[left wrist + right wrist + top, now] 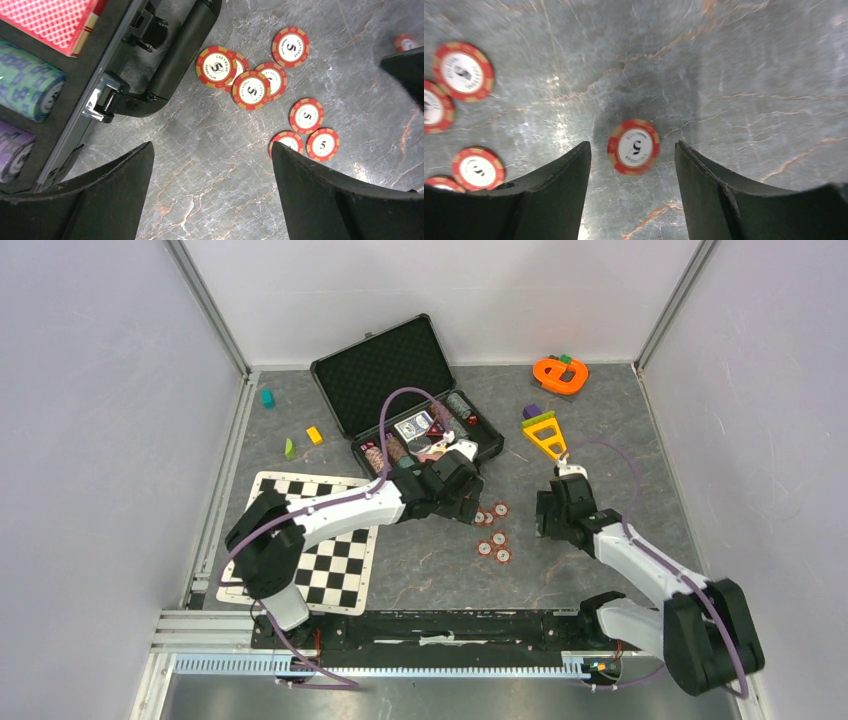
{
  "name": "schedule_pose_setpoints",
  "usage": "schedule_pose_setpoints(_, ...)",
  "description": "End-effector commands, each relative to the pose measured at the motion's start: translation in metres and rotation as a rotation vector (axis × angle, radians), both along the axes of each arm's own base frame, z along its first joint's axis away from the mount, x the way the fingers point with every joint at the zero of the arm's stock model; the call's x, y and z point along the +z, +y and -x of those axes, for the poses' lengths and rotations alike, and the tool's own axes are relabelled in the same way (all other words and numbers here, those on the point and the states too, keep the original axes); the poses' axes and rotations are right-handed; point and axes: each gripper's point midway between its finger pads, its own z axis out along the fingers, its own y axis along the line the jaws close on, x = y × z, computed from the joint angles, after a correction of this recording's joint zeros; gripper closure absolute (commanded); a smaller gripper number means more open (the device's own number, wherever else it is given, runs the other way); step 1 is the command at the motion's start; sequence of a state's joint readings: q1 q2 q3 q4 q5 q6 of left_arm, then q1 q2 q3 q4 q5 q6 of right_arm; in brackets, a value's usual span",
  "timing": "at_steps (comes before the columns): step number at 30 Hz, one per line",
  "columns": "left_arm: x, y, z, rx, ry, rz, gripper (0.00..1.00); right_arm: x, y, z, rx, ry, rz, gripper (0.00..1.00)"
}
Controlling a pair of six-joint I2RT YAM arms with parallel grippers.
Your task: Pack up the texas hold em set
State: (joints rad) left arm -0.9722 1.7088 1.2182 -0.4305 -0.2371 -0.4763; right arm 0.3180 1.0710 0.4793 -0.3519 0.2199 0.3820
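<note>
The black briefcase [385, 370] lies open at the back, with chip stacks and card decks in its tray. Several loose red-white poker chips [492, 532] lie on the grey table in front of it. My left gripper [468, 498] hovers by the case's handle [186, 45], open, with only bare table between its fingers [212, 150]; the chips [251, 90] lie just beyond. My right gripper [547, 515] is open too. One chip [633, 146] shows flat between its fingertips, touching neither. A green-blue chip stack [25, 85] and a red deck [55, 20] sit in the case.
A black-white checkered mat [325, 545] lies at the near left under my left arm. An orange toy [560, 373] and a yellow triangle toy [545, 433] sit at the back right. Small coloured blocks [314, 435] lie left of the case. Walls close in on three sides.
</note>
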Motion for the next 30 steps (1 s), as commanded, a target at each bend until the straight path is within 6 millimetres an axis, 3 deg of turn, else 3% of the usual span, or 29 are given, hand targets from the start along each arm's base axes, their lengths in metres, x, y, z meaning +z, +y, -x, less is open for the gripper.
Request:
schedule_pose_setpoints(1,0.024,0.001,-0.011,0.0,-0.112,0.054,0.07,-0.028,0.001,0.009,0.002,0.125,0.001,0.37)
schedule_pose_setpoints(4,0.025,0.007,-0.009,0.004,-0.118,0.044,0.07,-0.043,0.001,0.017,-0.007,0.217,0.004,0.48)
schedule_pose_setpoints(10,0.022,0.015,-0.007,0.008,-0.123,0.027,0.07,-0.049,0.009,0.025,-0.001,0.243,-0.047,1.0)
schedule_pose_setpoints(15,0.024,0.015,-0.006,0.001,-0.125,0.032,0.07,-0.04,0.011,0.019,0.0,0.225,-0.058,1.0)
schedule_pose_setpoints(21,0.029,0.015,-0.006,0.008,-0.13,0.045,0.07,-0.006,0.003,0.001,-0.033,0.113,-0.027,0.95)
schedule_pose_setpoints(25,0.013,0.026,0.003,0.027,-0.098,0.038,0.07,-0.01,0.029,0.003,0.04,0.138,-0.132,1.0)
schedule_pose_setpoints(30,0.001,0.041,0.01,0.044,-0.099,0.037,0.08,0.002,0.022,-0.004,0.084,0.046,-0.074,1.0)
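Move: The lone red chip lies just ahead of the right gripper's point, roughly 1 cm forward, neither left nor right, about 3 cm below. The loose trio of chips stands some 12 cm to the right gripper's left and 2 cm nearer the base; the overlapping chip cluster is about 15 cm to its left and 6 cm ahead. From the left gripper the lone chip lies about 23 cm right, 2 cm back and 8 cm lower. Lower the right gripper about 2 cm over the lone chip, easing it back first, then sliding it forward some 2 cm as the half-open fingers shut on the chip. Draw the closed fingers back about 2 cm, drifting slightly left and tipping the wrist a little further down. Ease the wide-open left gripper about 4 cm left, away from the chips. ##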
